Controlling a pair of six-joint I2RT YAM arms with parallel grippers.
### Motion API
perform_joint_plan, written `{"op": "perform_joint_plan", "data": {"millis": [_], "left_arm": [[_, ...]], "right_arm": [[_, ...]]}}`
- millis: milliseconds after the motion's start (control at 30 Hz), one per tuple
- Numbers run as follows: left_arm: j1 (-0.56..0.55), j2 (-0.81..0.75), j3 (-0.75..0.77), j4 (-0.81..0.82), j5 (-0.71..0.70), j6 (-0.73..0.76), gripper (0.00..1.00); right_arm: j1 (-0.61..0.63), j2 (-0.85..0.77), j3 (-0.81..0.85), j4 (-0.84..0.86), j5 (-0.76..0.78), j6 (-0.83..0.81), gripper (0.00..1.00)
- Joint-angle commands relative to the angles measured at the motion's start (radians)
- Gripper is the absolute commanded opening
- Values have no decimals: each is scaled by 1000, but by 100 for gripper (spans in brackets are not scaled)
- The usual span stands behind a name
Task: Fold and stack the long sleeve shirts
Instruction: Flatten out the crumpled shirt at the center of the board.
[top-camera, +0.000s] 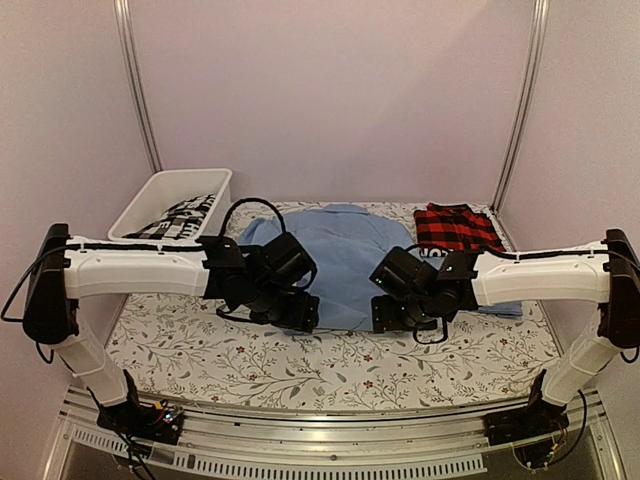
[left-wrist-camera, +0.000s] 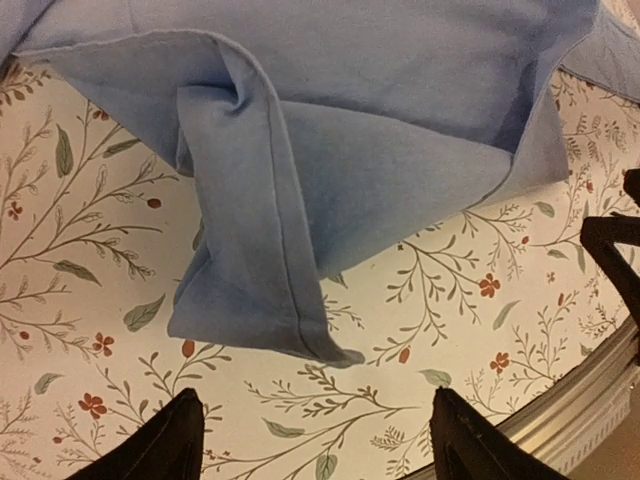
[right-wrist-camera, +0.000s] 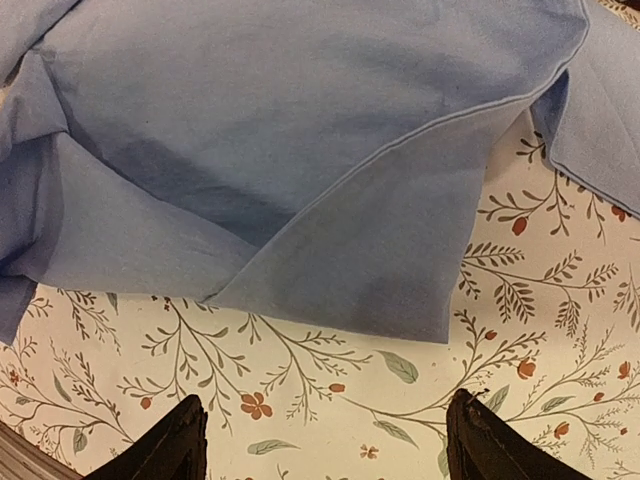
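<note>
A light blue long sleeve shirt (top-camera: 345, 255) lies spread in the middle of the table, its near hem folded over. A folded red-and-black plaid shirt (top-camera: 455, 227) rests at the back right. My left gripper (top-camera: 298, 315) hovers at the blue shirt's near left edge, jaws open and empty; its wrist view shows a rumpled blue corner (left-wrist-camera: 255, 290) just beyond the fingertips (left-wrist-camera: 170, 435). My right gripper (top-camera: 392, 315) hovers at the near right edge, also open and empty, with the blue hem (right-wrist-camera: 360, 270) lying flat ahead of it.
A white bin (top-camera: 170, 200) at the back left holds a black-and-white patterned cloth (top-camera: 180, 218). The floral tablecloth (top-camera: 330, 365) covers the table. A metal rail (top-camera: 330, 425) runs along the near edge. Metal posts stand at both back corners.
</note>
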Motion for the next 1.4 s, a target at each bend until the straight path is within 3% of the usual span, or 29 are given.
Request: {"op": "perform_joint_plan", "data": {"millis": [0,167,233,467,600,733,867,1067,1233,1333,1367], "left_arm": [[-35,54,5,-4,-83,-105,78],[-38,132,48,-47,-139,-127,75],[-39,142,54,-61,-163,-135,69],[-26,124,67,-97,-199,-131,28],[-14,102,59,-87,-182,-105,11],[-2,75,60,-87,-165,-86,1],[17,35,58,-88,-139,-66,0],[60,-51,37,-97,-95,-47,0],[100,-135,0,-110,-62,-30,0],[127,-183,-21,-117,-40,-18,0],[135,-200,-24,-119,-31,-12,0]], "right_arm": [[20,-30,-32,11,23,73,81],[22,-16,-53,59,1,90,81],[23,-4,-58,89,-11,97,81],[23,75,-45,204,-14,128,82],[22,148,-5,246,-2,153,83],[7,202,10,257,15,190,83],[-13,227,6,260,31,208,77],[-27,211,-4,238,55,204,49],[-45,174,7,192,72,166,13],[-53,154,18,154,81,140,0],[-57,143,17,149,79,131,0]]}}
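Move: The crumpled flap at the blue shirt's near-left hem lies nearly under my left hand: about 1 cm ahead, 2 cm left and 6 cm below. The shirt's left sleeve is some 27 cm ahead and 13 cm left of that hand. For my right hand, the near-right hem is about 3 cm ahead, 2 cm left and 6 cm down; the right sleeve is 10 cm ahead and 20 cm right, the plaid shirt 29 cm ahead and 20 cm right. I drop my left hand about 5 cm onto the crumpled flap, pinch it shut, then raise it some 9 cm while drawing it left and slightly forward. Meanwhile my right hand, open, sinks 6 cm and eases forward and left to the near-right hem, turns a little clockwise, and closes on the edge down low while edging back right. ##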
